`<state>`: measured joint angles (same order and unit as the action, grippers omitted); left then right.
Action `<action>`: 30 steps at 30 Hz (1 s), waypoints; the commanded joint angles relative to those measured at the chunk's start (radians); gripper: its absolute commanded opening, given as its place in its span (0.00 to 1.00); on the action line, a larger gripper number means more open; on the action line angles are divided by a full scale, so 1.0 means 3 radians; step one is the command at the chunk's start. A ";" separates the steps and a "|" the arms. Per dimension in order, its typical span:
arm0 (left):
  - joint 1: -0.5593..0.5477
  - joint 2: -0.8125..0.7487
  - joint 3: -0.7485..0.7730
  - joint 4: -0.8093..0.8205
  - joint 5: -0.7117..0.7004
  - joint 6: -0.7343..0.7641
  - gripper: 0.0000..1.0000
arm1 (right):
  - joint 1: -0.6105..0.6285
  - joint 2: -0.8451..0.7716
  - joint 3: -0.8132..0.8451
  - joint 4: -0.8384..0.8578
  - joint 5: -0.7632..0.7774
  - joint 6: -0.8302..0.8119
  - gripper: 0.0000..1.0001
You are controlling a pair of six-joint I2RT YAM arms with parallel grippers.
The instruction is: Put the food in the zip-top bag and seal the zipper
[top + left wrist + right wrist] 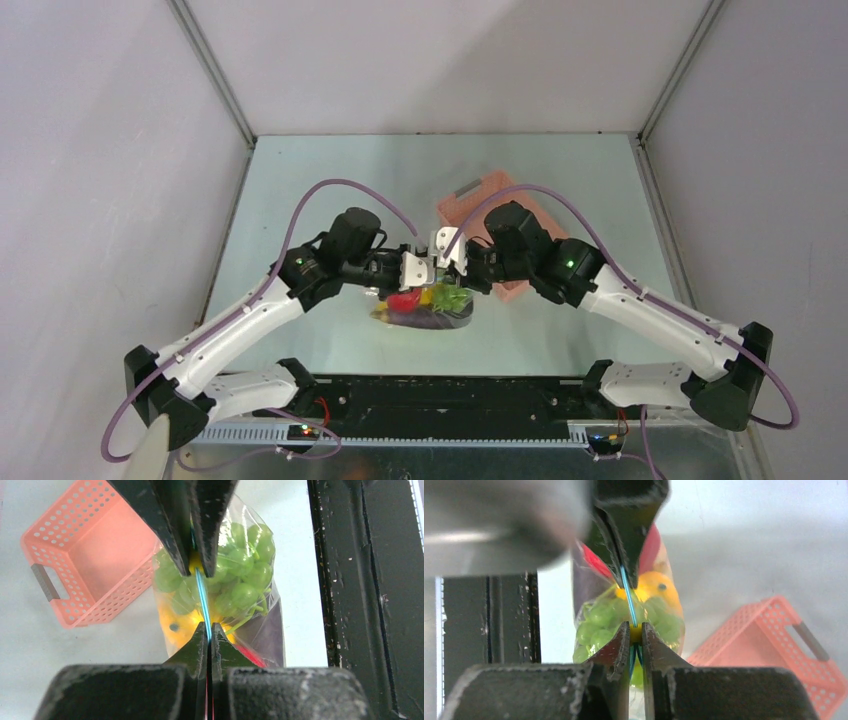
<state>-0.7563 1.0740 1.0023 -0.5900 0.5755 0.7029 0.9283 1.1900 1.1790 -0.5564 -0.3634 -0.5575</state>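
The clear zip-top bag (425,312) hangs between my two grippers just above the table, with the food inside it. Green grapes (240,575), a yellow piece (175,625) and red fruit (403,300) show through the plastic. The light blue zipper (201,592) runs edge-on from one gripper to the other. My left gripper (209,627) is shut on one end of the zipper. My right gripper (634,627) faces it, shut on the yellow zipper (628,597) slider. In the top view the two grippers nearly touch above the bag.
The pink plastic basket (462,208) stands behind the right arm with nothing visible in it, and shows in the left wrist view (95,555) and the right wrist view (774,645). The black base rail (450,395) runs along the near table edge, close to the bag.
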 commanded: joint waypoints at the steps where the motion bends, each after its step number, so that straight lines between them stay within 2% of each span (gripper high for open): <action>1: 0.0054 -0.0070 -0.0070 -0.0488 -0.0268 0.0293 0.00 | -0.0163 -0.0136 0.0184 -0.0748 0.0926 0.0054 0.00; 5: 0.0060 -0.0054 -0.0086 -0.0541 -0.0263 0.0342 0.00 | -0.0290 -0.0222 0.0181 -0.0912 0.1140 0.0125 0.00; 16: 0.0099 -0.0061 -0.0113 -0.0652 -0.0165 0.0439 0.00 | -0.0421 -0.0216 0.0184 -0.1766 0.1209 0.0097 0.03; 30: 0.0135 -0.0028 -0.0096 -0.0634 -0.0110 0.0414 0.00 | -0.0666 -0.0142 0.0244 -0.2016 0.1542 0.0049 0.04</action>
<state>-0.7410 1.0775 0.9936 -0.6140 0.5869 0.8227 0.7757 1.1534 1.2282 -0.9623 -0.1261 -0.5163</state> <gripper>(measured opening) 0.010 0.119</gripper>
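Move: The right end of the zipper lies about 9 cm to the right of the right hand, 1 cm nearer the base and some 5 cm lower; the right fingers already grip the yellow slider. The grapes are about 10 cm below that hand, 2 cm right and 1 cm back, the pink basket some 15 cm ahead, 14 cm right. From the left hand, which already pinches the zipper, that end is roughly 12 cm right, 1 cm back and 5 cm lower, and the tomato about 4 cm left, 2 cm back and 9 cm below. Draw the right gripper away from the left one, about 11 cm to the right and some 4 cm down, keeping its grip on the yellow slider and running it along the blue strip towards the zipper's right end. Swing the wrist clockwise and dip the fingertips as it goes, nearly 30 degrees in all. Keep the left gripper shut on the strip and nearly still as the anchor. ##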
